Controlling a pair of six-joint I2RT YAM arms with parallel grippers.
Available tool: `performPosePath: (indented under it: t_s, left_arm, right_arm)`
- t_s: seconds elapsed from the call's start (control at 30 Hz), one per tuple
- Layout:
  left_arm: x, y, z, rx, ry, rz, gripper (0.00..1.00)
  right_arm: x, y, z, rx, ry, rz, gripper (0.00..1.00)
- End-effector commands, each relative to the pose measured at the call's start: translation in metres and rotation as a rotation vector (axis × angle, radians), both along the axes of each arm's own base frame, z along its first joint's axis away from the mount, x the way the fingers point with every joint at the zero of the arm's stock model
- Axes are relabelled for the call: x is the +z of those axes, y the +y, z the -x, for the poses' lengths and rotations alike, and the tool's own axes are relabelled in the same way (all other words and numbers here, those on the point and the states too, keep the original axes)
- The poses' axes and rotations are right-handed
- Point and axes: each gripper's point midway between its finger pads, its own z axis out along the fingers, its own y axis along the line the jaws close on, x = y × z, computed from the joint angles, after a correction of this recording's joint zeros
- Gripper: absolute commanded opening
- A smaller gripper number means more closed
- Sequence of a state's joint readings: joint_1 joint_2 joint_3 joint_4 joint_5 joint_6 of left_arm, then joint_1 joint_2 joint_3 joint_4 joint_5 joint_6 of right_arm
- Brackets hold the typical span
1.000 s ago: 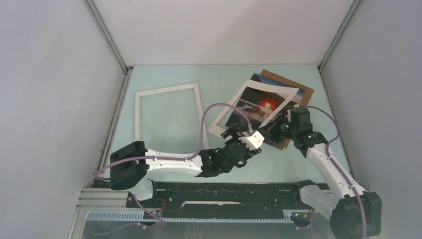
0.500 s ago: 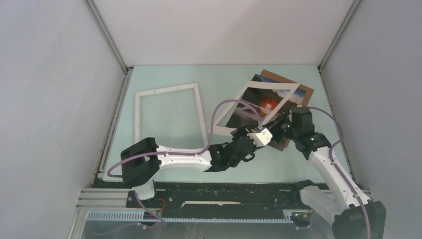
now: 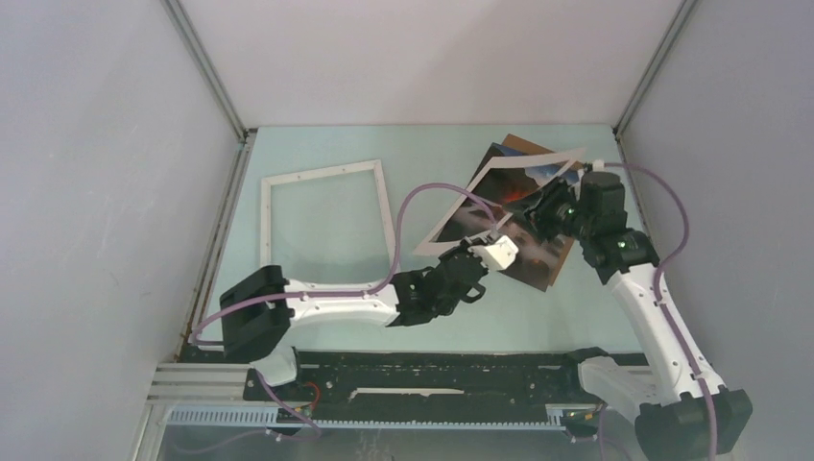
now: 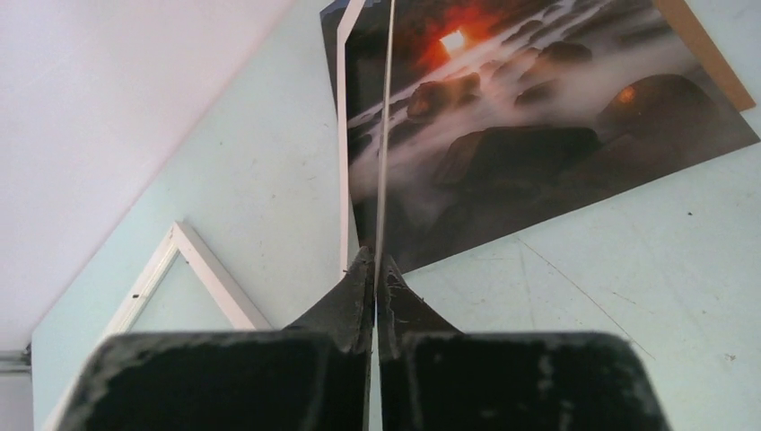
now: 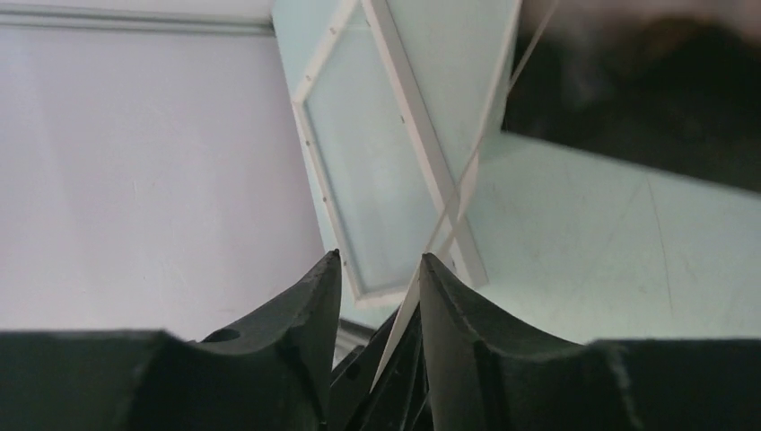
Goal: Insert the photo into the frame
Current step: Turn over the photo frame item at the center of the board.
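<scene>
The photo [image 3: 490,202], a print with a red glow, lies under a white mat that hangs tilted above the table right of centre. My left gripper [image 3: 490,246] is shut on the mat's near edge. In the left wrist view the mat [image 4: 384,135] runs edge-on out of the closed left gripper [image 4: 375,258]. My right gripper [image 3: 540,212] is at the mat's right side with its jaws apart. In the right wrist view the mat's white edge [image 5: 397,334] leans against one finger of the right gripper [image 5: 380,262]. The white frame [image 3: 324,174] lies flat to the left, also in the wrist views as frame [image 4: 206,269] and frame [image 5: 413,117].
A brown backing board [image 3: 523,146] lies at the back right with the dark landscape photo [image 3: 538,264] flat on it, under the held mat. Grey walls close in the left, right and back of the table. A black rail [image 3: 432,370] runs along the near edge.
My left gripper has closed on the mat's near edge. My right gripper has opened and risen. The mat now stands steeper.
</scene>
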State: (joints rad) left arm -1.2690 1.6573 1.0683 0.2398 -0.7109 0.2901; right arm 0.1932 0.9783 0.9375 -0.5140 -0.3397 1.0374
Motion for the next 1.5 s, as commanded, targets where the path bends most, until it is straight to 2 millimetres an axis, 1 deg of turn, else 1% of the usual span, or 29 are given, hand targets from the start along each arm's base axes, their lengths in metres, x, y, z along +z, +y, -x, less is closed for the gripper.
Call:
performPosePath:
  t_s: [0.0,0.07,0.1,0.17,0.2,0.23,0.27,0.33,0.37,0.43,0.5,0.53,0.57,0.63,0.73,0.77,0.87,0.93,0.97,1.0,1.07,1.1,1.13,1.2,1.23,1.27,1.33,1.4,1.47]
  left_arm:
    - [0.068,0.011,-0.008,0.036,0.004,0.175,0.0]
    - [0.079,0.018,-0.012,0.057,0.042,0.235,0.0]
    - [0.085,0.023,-0.015,0.066,0.067,0.264,0.0]
    - [0.098,0.038,-0.023,0.1,0.113,0.343,0.0]
    - [0.102,0.048,-0.027,0.128,0.148,0.383,0.0]
    - [0.111,0.061,-0.031,0.154,0.173,0.439,0.0]
    - [0.114,0.072,-0.035,0.178,0.203,0.486,0.0]
    - [0.122,0.097,-0.046,0.223,0.266,0.615,0.0]
    - [0.122,0.112,-0.051,0.258,0.298,0.676,0.0]
    - [0.119,0.141,-0.058,0.315,0.361,0.795,0.0]
    - [0.114,0.169,-0.062,0.37,0.414,0.919,0.0]
    - [0.111,0.184,-0.063,0.401,0.435,0.982,0.0]
    - [0.1,0.198,-0.063,0.439,0.464,1.034,0.0]
    - [0.092,0.228,-0.059,0.517,0.481,1.158,0.0]
    - [0.081,0.274,-0.044,0.622,0.445,1.367,0.0]
    - [0.082,0.293,-0.036,0.659,0.399,1.424,0.0]
    - [0.07,0.333,-0.014,0.775,0.293,1.537,0.0]
    - [0.065,0.343,-0.004,0.782,0.268,1.594,0.0]
    - [0.063,0.344,-0.001,0.778,0.268,1.61,0.0]
    - [0.058,0.345,0.002,0.783,0.278,1.626,0.0]
    - [0.049,0.345,0.006,0.787,0.295,1.659,0.0]
    - [0.046,0.346,0.007,0.787,0.295,1.68,0.0]
    - [0.044,0.347,0.009,0.785,0.294,1.701,0.0]
    - [0.043,0.349,0.012,0.779,0.28,1.723,0.0]
    - [0.044,0.35,0.013,0.778,0.276,1.725,0.0]
    - [0.043,0.351,0.015,0.782,0.28,1.723,0.0]
    - [0.039,0.348,0.015,0.785,0.3,1.715,0.0]
    - [0.034,0.346,0.015,0.786,0.322,1.722,0.0]
    - [0.032,0.343,0.015,0.773,0.334,1.731,0.0]
  right_arm:
    - [0.045,-0.021,-0.019,0.028,-0.185,0.135,0.5]
    - [0.061,-0.031,-0.023,0.035,-0.237,0.164,0.6]
    - [0.07,-0.037,-0.023,0.038,-0.267,0.184,0.62]
    - [0.09,-0.052,-0.022,0.025,-0.328,0.241,0.7]
    - [0.1,-0.053,-0.019,0.035,-0.371,0.263,0.74]
    - [0.109,-0.055,-0.017,0.04,-0.408,0.285,0.77]
    - [0.115,-0.055,-0.014,0.041,-0.435,0.297,0.79]
    - [0.121,-0.055,-0.01,0.045,-0.469,0.302,0.81]
    - [0.119,-0.052,-0.009,0.058,-0.473,0.3,0.81]
    - [0.11,-0.046,-0.009,0.083,-0.457,0.291,0.8]
    - [0.097,-0.036,-0.008,0.128,-0.427,0.273,0.8]
    - [0.09,-0.029,-0.007,0.154,-0.412,0.267,0.8]
    - [0.082,-0.021,-0.007,0.185,-0.4,0.263,0.79]
    - [0.061,-0.001,-0.005,0.257,-0.366,0.254,0.8]
    - [0.029,0.029,0.0,0.365,-0.297,0.238,0.8]
    - [0.017,0.038,0.001,0.395,-0.275,0.233,0.8]
    - [-0.01,0.068,0.006,0.492,-0.229,0.171,0.81]
    - [-0.027,0.091,0.015,0.561,-0.155,0.065,0.83]
    - [-0.037,0.101,0.02,0.582,-0.11,0.021,0.85]
    - [-0.043,0.112,0.023,0.597,-0.088,-0.018,0.89]
    - [-0.062,0.128,0.029,0.567,0.036,-0.111,0.93]
    - [-0.062,0.137,0.024,0.537,0.018,-0.174,0.94]
    - [-0.067,0.144,0.022,0.498,0.018,-0.221,0.94]
    - [-0.086,0.155,0.025,0.44,0.053,-0.284,0.96]
    - [-0.085,0.162,0.023,0.433,0.046,-0.327,0.95]
    - [-0.091,0.17,0.023,0.43,0.068,-0.358,0.95]
    - [-0.093,0.185,0.022,0.433,0.09,-0.424,0.94]
    - [-0.102,0.196,0.022,0.419,0.143,-0.477,0.94]
    - [-0.107,0.203,0.019,0.407,0.179,-0.536,0.92]
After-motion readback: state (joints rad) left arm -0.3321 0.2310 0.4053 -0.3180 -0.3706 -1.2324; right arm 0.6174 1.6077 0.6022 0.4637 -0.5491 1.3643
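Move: The left hand already pinches the cream mat near its near edge. The mat's middle lies some 9 cm ahead of that hand and a little below; the white frame it is swung to lies about 33 cm to the left, 6 ahead and 18 below, the photo 11 ahead, 8 right and 18 below. From the right hand the mat's middle is roughly 5 cm ahead, 3 left and 10 below, the photo 9 ahead, 6 right and 24 below. Leftward in one big arc, the left hand carries the pinched mat some 34 cm towards the white frame, rising and reaching forward, then sinking and drawing back, while the wrist rolls about 100 degrees, right side up, and turns counter-clockwise. The right hand, its fingers already parting, opens nearly wide, backs upwards, then sweeps down and left after the mat's free right side. ##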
